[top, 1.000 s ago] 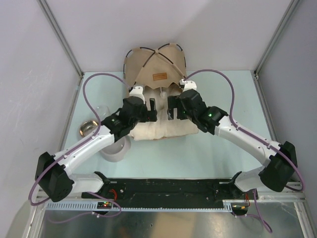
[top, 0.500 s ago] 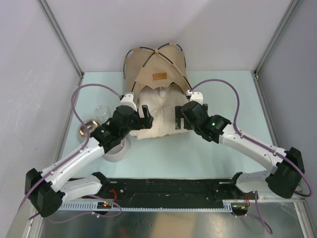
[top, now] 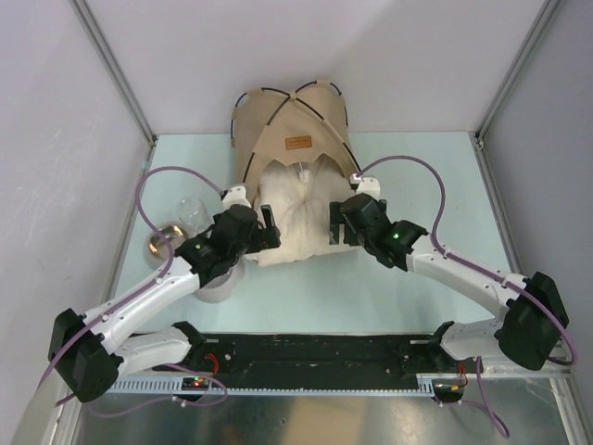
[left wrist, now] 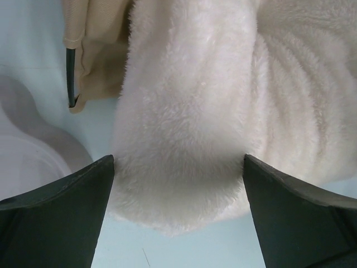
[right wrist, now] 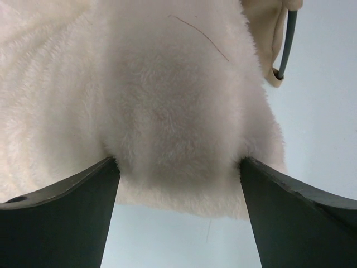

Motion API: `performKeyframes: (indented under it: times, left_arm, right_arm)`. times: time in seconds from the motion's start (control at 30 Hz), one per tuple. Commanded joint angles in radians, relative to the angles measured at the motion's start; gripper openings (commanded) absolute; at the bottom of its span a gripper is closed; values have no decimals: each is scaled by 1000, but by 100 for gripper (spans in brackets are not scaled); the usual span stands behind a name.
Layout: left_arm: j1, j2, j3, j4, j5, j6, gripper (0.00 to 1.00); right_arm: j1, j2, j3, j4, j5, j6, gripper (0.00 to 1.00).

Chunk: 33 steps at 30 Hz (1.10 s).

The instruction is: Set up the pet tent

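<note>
The pet tent [top: 295, 116] stands at the back of the table, tan with black poles and a brown label [top: 298, 143]. A cream fluffy pillow [top: 296, 213] lies in front of it, its far end in the doorway. My left gripper [top: 271, 229] is at the pillow's left near corner and my right gripper [top: 332, 225] at its right near corner. Both are open wide. The pillow [left wrist: 184, 111] fills the gap of the left gripper [left wrist: 178, 162], and the pillow [right wrist: 167, 100] likewise fills the right gripper [right wrist: 178, 162]. Tent fabric and a pole end [left wrist: 71, 78] [right wrist: 284, 44] show beside the pillow.
A pet bowl [top: 165, 239] sits left of the pillow, partly under my left arm, with a clear rounded thing [top: 191, 209] behind it. The tent's walls flank the pillow closely. Side walls and posts close in the table [top: 435, 185].
Both grippers moved down and toward the front and now stand at the pillow's sides near the front corners. The pillow looks narrower and bunched between them. The tent has not moved.
</note>
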Motion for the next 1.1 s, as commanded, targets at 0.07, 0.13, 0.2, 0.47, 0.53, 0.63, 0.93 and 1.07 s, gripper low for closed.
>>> performKeyframes:
  times: [0.07,0.13,0.2,0.47,0.53,0.63,0.93,1.07]
  left_arm:
    - [-13,42,43,-23,-34,-34,100]
    - [-13,69,53,-12,1,-41,97]
    - [-13,97,66,8,34,-42,90]
    - [-10,231,222,63,105,44,5]
    - [-9,273,295,65,107,89,1]
    - [-9,335,399,69,79,162,0]
    - [-2,440,538,124,-23,304,0]
    - [5,455,513,158,-71,305,0]
  right_arm:
    - [-40,45,1,139,-57,-13,73]
    - [-49,59,1,157,-82,-9,53]
    - [-55,69,1,175,-97,-8,31]
    - [-67,115,31,254,-152,-22,0]
    - [-65,131,52,279,-160,-37,0]
    - [-59,165,99,317,-159,-66,0]
    - [-46,260,205,491,-95,-195,0]
    - [-52,312,247,567,-79,-265,0]
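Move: The cushion's middle lies about 7 cm ahead of the left gripper, 9 cm to its right and 5 cm lower; from the right gripper it is some 6 cm ahead, 10 cm left and 5 cm lower. The tent's left front foot stands roughly 10 cm left and 3 cm ahead of the left gripper, its right front foot about 8 cm right and 4 cm ahead of the right one. The double bowl lies 17 cm left and 7 cm back of the left gripper. Dip both open grippers a couple of centimetres onto the cushion's near edge and shut their fingers fully, pinching the fur. Then drive both forward into the tent's doorway while drawing them together: the left about 10 cm forward, 6 right and clearly upward, the right some 8 cm forward and 6 left, rising slightly and tilting its fingertips up. ##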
